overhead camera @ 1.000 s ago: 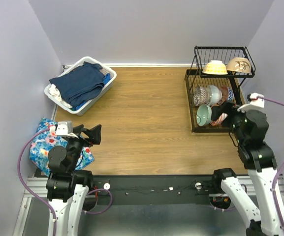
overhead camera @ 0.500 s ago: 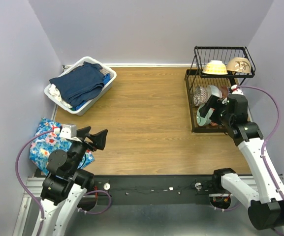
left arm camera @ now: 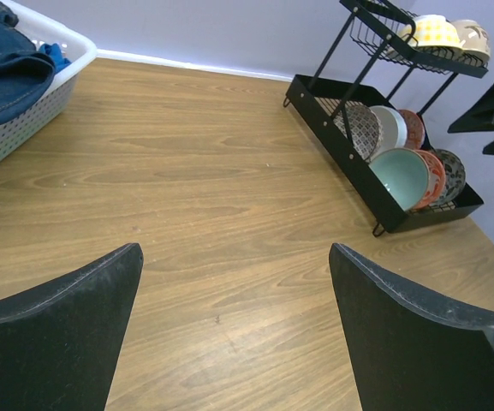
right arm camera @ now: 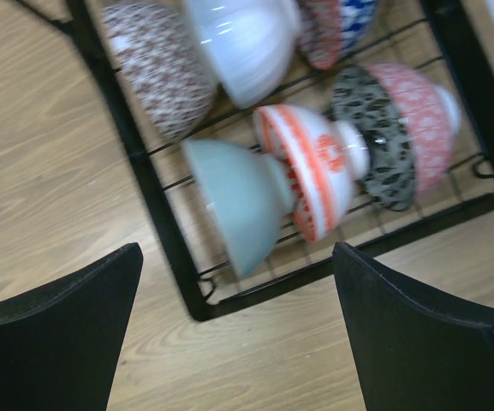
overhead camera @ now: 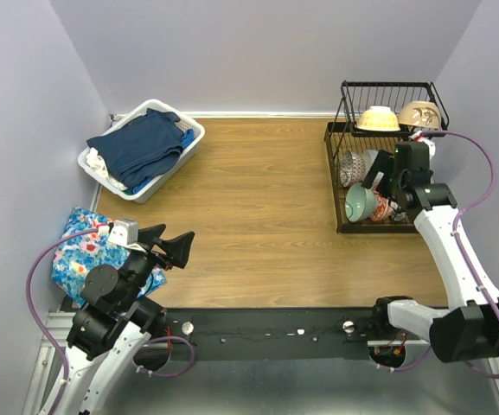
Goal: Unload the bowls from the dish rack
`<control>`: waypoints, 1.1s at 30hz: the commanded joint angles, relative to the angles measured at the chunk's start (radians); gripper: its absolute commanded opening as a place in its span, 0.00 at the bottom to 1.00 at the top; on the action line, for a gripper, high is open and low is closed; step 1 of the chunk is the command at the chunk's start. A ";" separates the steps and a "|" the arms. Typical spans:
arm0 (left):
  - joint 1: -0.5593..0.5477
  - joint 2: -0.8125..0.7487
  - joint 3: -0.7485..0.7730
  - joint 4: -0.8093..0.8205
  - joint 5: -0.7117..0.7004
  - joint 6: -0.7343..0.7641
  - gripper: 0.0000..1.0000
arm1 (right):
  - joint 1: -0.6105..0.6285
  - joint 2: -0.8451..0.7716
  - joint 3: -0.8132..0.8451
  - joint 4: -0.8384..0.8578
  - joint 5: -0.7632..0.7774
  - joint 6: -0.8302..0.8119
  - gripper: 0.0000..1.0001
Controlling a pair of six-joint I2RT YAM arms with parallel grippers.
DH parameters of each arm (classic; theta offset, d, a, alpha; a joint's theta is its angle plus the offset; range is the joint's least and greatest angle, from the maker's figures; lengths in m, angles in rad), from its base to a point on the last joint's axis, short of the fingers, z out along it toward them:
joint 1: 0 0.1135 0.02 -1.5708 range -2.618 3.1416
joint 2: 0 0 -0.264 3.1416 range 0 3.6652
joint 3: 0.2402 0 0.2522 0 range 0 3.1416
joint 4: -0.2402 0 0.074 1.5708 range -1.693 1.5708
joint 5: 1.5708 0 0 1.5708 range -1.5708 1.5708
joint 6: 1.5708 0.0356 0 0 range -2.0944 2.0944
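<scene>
The black wire dish rack (overhead camera: 339, 186) stands at the table's right. Its upper tier holds a cream-yellow bowl (overhead camera: 377, 118) and a beige bowl (overhead camera: 419, 114). The lower tier holds several bowls on edge, among them a mint green bowl (right arm camera: 238, 201), a red-orange bowl (right arm camera: 306, 175), a dark patterned bowl (right arm camera: 383, 145) and a white bowl (right arm camera: 247, 43). My right gripper (overhead camera: 377, 183) is open and empty, above the lower tier's front row; in its wrist view (right arm camera: 238, 342) the mint bowl lies just ahead between the fingers. My left gripper (overhead camera: 173, 238) is open and empty at the front left, facing the rack (left arm camera: 358, 163).
A white laundry basket (overhead camera: 88, 162) with dark blue clothes sits at the back left. A blue floral cloth (overhead camera: 80, 255) lies at the front left edge beside the left arm. Bare wooden tabletop (overhead camera: 258, 190) lies between basket and rack.
My right arm has moved lower over the rack's lower tier. My left gripper has shifted slightly right.
</scene>
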 commanded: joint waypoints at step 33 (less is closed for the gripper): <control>-0.004 0.075 0.002 -0.007 0.045 0.013 0.99 | -0.671 0.242 -0.105 0.212 -0.760 -0.473 1.00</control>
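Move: The pink-patterned bowl, its dark inside facing left, sits at the right end of the rack's front row. It is some 15 cm right of the right hand, about 4 cm ahead and 14 cm below. The green bowl is 2 cm ahead and the orange bowl 3 cm ahead and 7 cm right. The red-and-blue bowl stands about 13 cm ahead and 12 cm right. From the left hand, the pink bowl is roughly 61 cm right, 18 cm ahead and 15 cm below. Rightward first, the right hand sweeps about 15 cm at speed above the green and orange bowls, swinging clockwise and drawing back slightly. Then it sinks some 6 cm towards the pink bowl, easing forward and left a little as it turns back counter-clockwise about 20 degrees. The fingers stay wide open, and no touch can be seen. ##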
